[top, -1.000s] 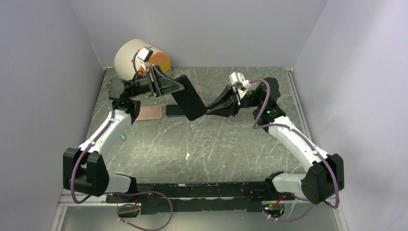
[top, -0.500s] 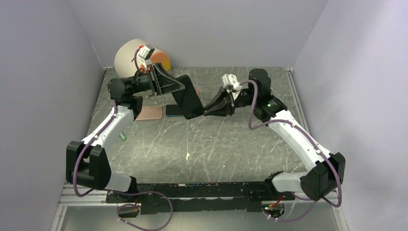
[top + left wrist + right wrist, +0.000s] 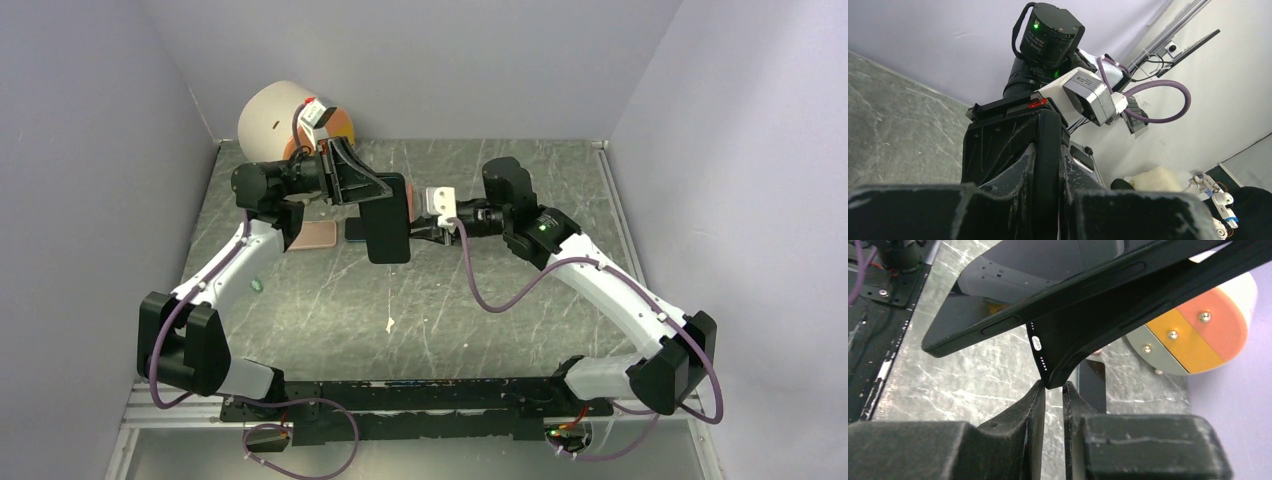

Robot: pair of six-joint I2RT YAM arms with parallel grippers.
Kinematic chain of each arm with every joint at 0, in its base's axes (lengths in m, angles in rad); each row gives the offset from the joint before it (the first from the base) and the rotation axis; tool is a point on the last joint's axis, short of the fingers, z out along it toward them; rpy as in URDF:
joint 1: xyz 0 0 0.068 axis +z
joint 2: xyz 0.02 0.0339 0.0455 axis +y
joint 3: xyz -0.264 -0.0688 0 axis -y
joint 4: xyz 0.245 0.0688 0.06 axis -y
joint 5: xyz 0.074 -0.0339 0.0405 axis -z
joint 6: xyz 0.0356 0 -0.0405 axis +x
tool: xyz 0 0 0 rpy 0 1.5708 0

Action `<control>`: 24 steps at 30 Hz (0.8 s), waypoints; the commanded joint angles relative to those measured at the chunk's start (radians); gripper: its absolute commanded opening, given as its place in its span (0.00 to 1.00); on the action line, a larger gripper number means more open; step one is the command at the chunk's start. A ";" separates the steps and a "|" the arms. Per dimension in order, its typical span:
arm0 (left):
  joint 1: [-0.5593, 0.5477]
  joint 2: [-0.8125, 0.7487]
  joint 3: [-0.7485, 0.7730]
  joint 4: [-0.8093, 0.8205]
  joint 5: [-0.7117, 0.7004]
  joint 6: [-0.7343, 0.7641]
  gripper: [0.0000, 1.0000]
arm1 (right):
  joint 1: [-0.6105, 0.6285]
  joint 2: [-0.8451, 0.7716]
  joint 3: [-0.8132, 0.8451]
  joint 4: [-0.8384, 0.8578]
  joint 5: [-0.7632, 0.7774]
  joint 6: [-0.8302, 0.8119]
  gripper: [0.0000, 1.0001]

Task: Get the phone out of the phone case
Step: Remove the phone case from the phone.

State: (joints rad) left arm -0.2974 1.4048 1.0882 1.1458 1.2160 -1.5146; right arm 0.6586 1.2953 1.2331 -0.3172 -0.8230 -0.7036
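A black phone (image 3: 388, 225) in its black phone case is held above the table's middle. My left gripper (image 3: 383, 195) is shut on its upper part; in the left wrist view the slab stands edge-on between the jaws (image 3: 1048, 165). My right gripper (image 3: 415, 232) comes in from the right. In the right wrist view the phone case (image 3: 1088, 325) is spread away from the phone (image 3: 998, 325) at one end. My right gripper (image 3: 1053, 387) is shut on the case's bottom corner, beside the port holes.
A pink case (image 3: 312, 235) and a dark phone lie on the table to the left of the held phone. A cream cylinder (image 3: 280, 120) with an orange and yellow face (image 3: 1198, 325) stands at the back left. Small scraps (image 3: 390, 323) lie nearer the front.
My right arm has swung left and turned its wrist, its jaws closing a little on the case. The phone has turned from slanted to nearly upright in the top view.
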 commanded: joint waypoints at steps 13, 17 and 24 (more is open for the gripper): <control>-0.032 -0.273 -0.009 -0.758 -0.277 0.510 0.03 | -0.030 -0.161 -0.221 0.506 0.097 0.520 0.29; -0.026 -0.334 -0.040 -0.862 -0.418 0.568 0.03 | -0.034 -0.212 -0.301 0.597 0.167 0.693 0.42; -0.016 -0.438 -0.146 -0.899 -0.701 0.532 0.03 | -0.034 -0.320 -0.398 0.654 0.331 0.966 0.53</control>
State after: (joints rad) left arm -0.3149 1.0252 0.9749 0.2752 0.7208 -0.9768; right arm 0.6273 1.0412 0.8661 0.2195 -0.6205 0.0521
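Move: My left hand keeps its grip near the top of the phone in its black case, whose middle lies about 5 cm below that hand and 2 cm back. From my right hand, which has the case's bottom corner pinched and peeled off the phone, the same middle is some 5 cm left, 2 cm back and 6 cm higher. On the table, roughly 30 cm below my right hand, a spare phone lies 22 cm ahead and 11 cm left, the orange pencil 29 cm straight ahead. With my right hand I nudge the pinched corner barely forward and ease back, then spread the fingers to about half open, let go of the corner and draw off some 3 cm right and 2 cm up, fingertips tilting up and swinging clockwise. My left hand keeps hold and swings the cased phone about 30 degrees counter-clockwise, moving 2–3 cm forward and left, rising slightly before dipping 2 cm. ##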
